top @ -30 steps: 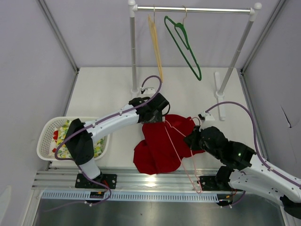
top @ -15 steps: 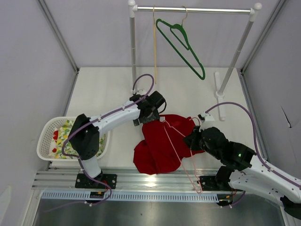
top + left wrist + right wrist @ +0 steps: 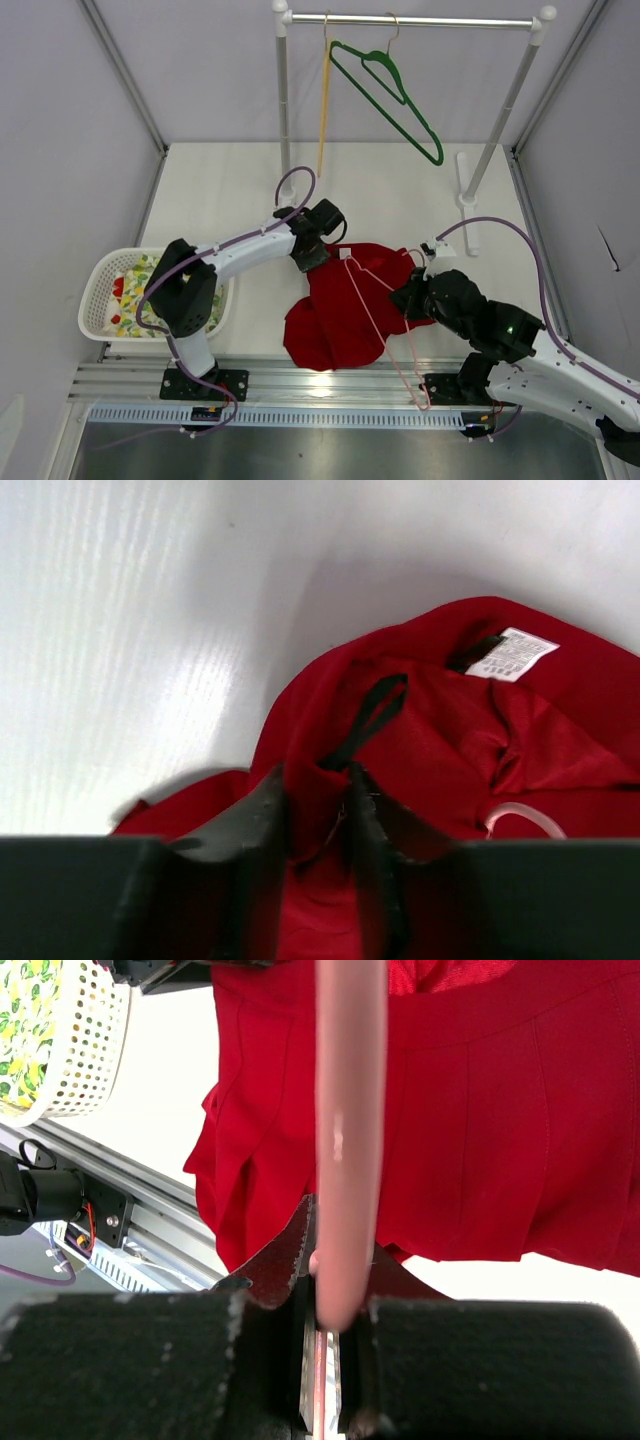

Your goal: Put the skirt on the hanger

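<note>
The deep-red skirt [image 3: 335, 315] lies spread on the table in front of both arms. My left gripper [image 3: 312, 252] sits at its upper left edge. In the left wrist view the jaws [image 3: 315, 780] pinch a fold of the skirt [image 3: 450, 720] near a black loop and the white label. The pale pink hanger [image 3: 372, 318] lies slanted across the skirt. My right gripper [image 3: 408, 296] is shut on it at the skirt's right edge. In the right wrist view the hanger's bar [image 3: 350, 1110] runs up from the right gripper [image 3: 335, 1260] over the skirt [image 3: 480, 1110].
A white basket [image 3: 100, 300] with a floral cloth [image 3: 135, 290] stands at the left. A clothes rack [image 3: 283, 120] stands at the back, holding a green hanger [image 3: 395, 95] and a yellow hanger [image 3: 322, 110]. An aluminium rail [image 3: 320, 380] runs along the near edge.
My left gripper's jaws have narrowed onto the skirt's top edge and the gripper has moved down toward the table. The green and yellow hangers swing on the rack. The right arm is still.
</note>
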Available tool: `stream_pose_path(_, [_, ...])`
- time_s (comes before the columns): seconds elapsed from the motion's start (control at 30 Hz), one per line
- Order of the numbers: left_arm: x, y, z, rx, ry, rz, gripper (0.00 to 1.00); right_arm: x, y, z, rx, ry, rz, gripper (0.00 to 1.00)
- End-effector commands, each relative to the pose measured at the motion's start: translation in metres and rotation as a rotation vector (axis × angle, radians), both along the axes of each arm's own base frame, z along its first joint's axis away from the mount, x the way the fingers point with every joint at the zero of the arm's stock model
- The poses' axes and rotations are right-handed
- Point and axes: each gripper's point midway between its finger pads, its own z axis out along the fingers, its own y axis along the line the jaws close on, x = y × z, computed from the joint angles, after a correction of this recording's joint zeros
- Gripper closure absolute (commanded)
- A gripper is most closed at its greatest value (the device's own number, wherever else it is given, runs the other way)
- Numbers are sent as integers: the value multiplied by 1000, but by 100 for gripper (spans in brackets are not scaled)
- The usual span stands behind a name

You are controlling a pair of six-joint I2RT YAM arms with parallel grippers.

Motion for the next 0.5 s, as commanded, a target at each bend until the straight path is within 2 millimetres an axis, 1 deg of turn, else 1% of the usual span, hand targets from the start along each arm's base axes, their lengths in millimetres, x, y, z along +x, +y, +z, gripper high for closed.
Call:
stream_pose_path(0.0, [12, -9, 14, -64, -42, 7, 77, 2, 2, 16, 30, -41, 7, 100])
stream_pose_path(0.03, [15, -10, 19, -65, -56, -15, 86, 2, 2, 16, 31, -41, 7, 100])
stream_pose_path(0.07, [18, -13, 23, -74, -69, -41, 100, 2, 2, 15, 28, -41, 6, 100])
stream_pose_path(0.1, [24, -18, 28, -102, -89, -60, 100, 2, 1, 15, 26, -41, 5, 100])
stream_pose_path(0.13, [31, -23, 37, -109, -122, -114, 100, 3, 0, 15, 20, -44, -1, 100])
stream_pose_path(0.17, [44, -42, 49, -188, -185, -172, 100, 4, -1, 17, 16, -47, -7, 100])
stream_pose_path(0.2, [50, -46, 63, -203, -243, -240, 100, 6, -4, 18, 7, -57, -20, 100])
stream_pose_path(0.23, [52, -51, 68, -227, -283, -283, 100, 7, -6, 21, 4, -67, -27, 100])
stream_pose_path(0.27, [73, -73, 102, -337, -449, -340, 100, 9, -8, 28, 6, -78, -36, 100])
stream_pose_path(0.3, [69, -81, 136, -410, -548, -422, 100, 11, -12, 33, 2, -94, -55, 100])
stream_pose_path(0.33, [60, -78, 118, -437, -560, -464, 100, 12, -14, 38, 3, -104, -60, 100])
stream_pose_path(0.37, [71, -88, 158, -546, -720, -500, 100, 13, -17, 46, 9, -116, -68, 100])
stream_pose_path(0.4, [62, -89, 159, -590, -729, -552, 100, 14, -19, 50, 10, -122, -76, 100])
stream_pose_path(0.43, [59, -89, 182, -639, -809, -592, 100, 16, -22, 54, 4, -134, -89, 100])
stream_pose_path(0.47, [60, -86, 197, -670, -898, -610, 100, 18, -25, 57, -3, -139, -98, 100])
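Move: The skirt's waistband corner with the black loop already lies between the left hand's open fingers. The left end of the pink hanger is about 5 cm to its right, level with it fore and aft and barely higher; the white label is some 5 cm right and 2 cm ahead. From the right hand, which already holds the hanger near its hook, that waistband corner lies roughly 15 cm left, 10 cm ahead and 12 cm down. Nearly in place at first, the left hand closes its fingers and pinches the waistband corner. It then quickly lifts it about 8 cm, swinging right and somewhat forward towards the hanger's end as the wrist turns some 40 degrees, bringing the downward fingers round to point forward-right. The right hand keeps its grip on the hanger and, late on, eases up and slightly right. ##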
